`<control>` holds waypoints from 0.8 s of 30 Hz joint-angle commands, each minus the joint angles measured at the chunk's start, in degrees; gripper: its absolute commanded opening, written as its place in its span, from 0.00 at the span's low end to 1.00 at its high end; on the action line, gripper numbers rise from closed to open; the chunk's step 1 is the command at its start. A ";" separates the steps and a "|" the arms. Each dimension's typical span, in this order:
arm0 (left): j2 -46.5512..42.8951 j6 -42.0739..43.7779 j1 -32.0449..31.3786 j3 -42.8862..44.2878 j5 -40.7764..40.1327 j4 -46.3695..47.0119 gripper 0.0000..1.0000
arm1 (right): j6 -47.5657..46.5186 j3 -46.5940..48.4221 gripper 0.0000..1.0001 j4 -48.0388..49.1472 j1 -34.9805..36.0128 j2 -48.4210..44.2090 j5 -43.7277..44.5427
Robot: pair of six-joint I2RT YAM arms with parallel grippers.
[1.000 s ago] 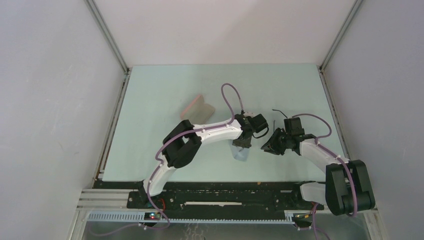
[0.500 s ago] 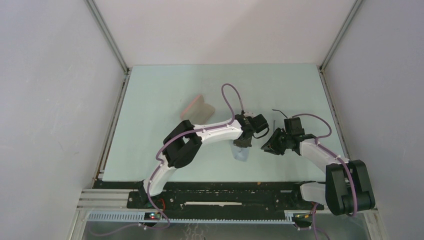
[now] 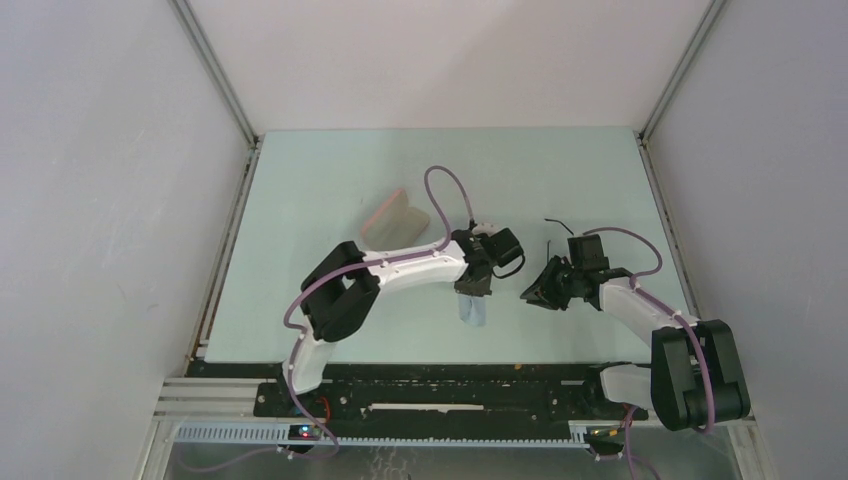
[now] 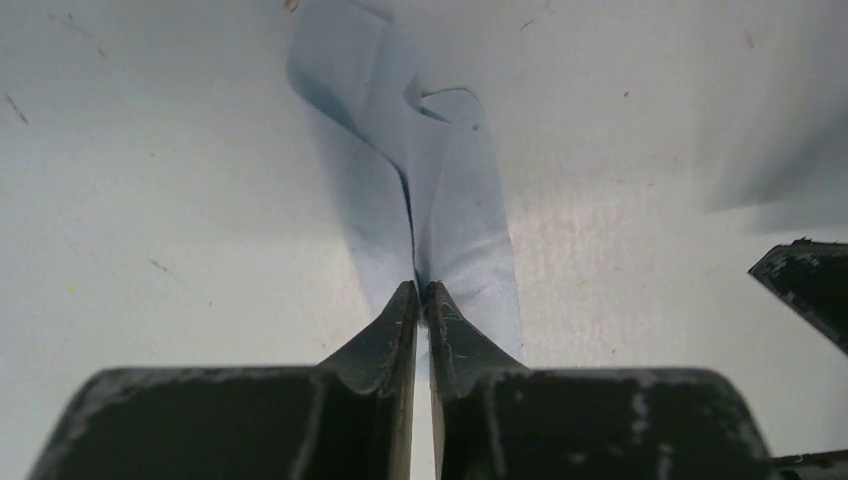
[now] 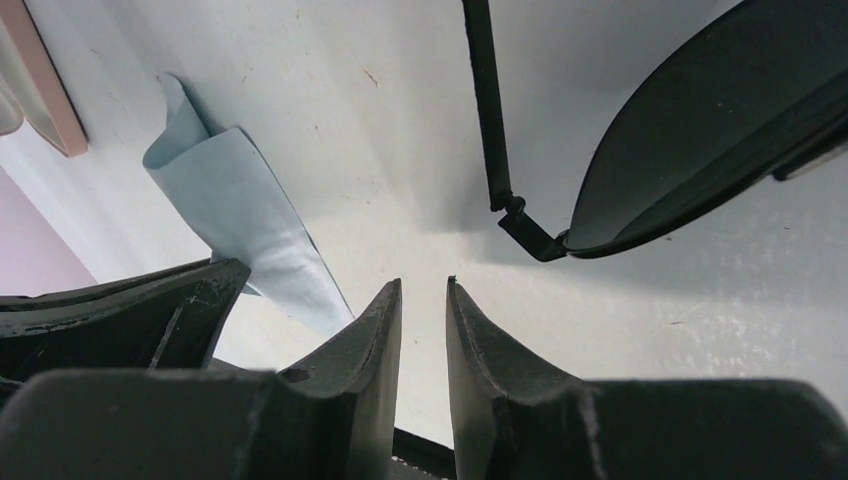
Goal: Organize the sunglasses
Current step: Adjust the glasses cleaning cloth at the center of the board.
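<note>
The sunglasses [image 5: 700, 130] lie on the table beyond and to the right of my right gripper [image 5: 424, 285], one thin arm [image 5: 485, 100] stretched out. From above only that thin arm [image 3: 553, 226] shows plainly. My right gripper [image 3: 528, 293] is narrowly open, with nothing between its fingers. My left gripper [image 4: 421, 287] is shut on the top fold of the grey-blue cloth [image 4: 440, 190], which lies on the table beneath it. From above, the left gripper [image 3: 470, 292] is just left of the right one, over the cloth [image 3: 472, 312].
The salmon-pink case [image 3: 395, 220] lies open at the back left of the left arm, its edge also showing in the right wrist view [image 5: 45, 90]. Pale walls and metal rails [image 3: 225, 260] close in the table on three sides.
My left gripper has closed on the cloth and shifted a little to the left with it; the cloth is now gathered narrower. The right arm has not moved.
</note>
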 commanded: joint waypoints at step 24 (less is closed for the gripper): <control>-9.34 -2.79 2.00 -10.59 2.93 9.82 0.31 | 0.31 0.06 0.31 1.85 1.75 0.21 -1.12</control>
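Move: My left hand hovers about 2 cm over the glasses cleaning cloth, nearly shut on a crease; the cloth's middle lies some 2 cm ahead, level left to right. The open case stands about 14 cm ahead and 16 cm to the left, and the sunglasses lie roughly 8 cm ahead and 18 cm to the right. From my right hand the cloth's middle is about 11 cm to the left and 3 cm ahead. I spread my left fingers from nearly shut to about a third open, letting go of the cloth's crease. The hand finishes its short leftward drag with barely 1 cm more, eases back right by nearly as much and settles about 1 cm down towards the cloth, rolling some 5 degrees so its left side dips. ##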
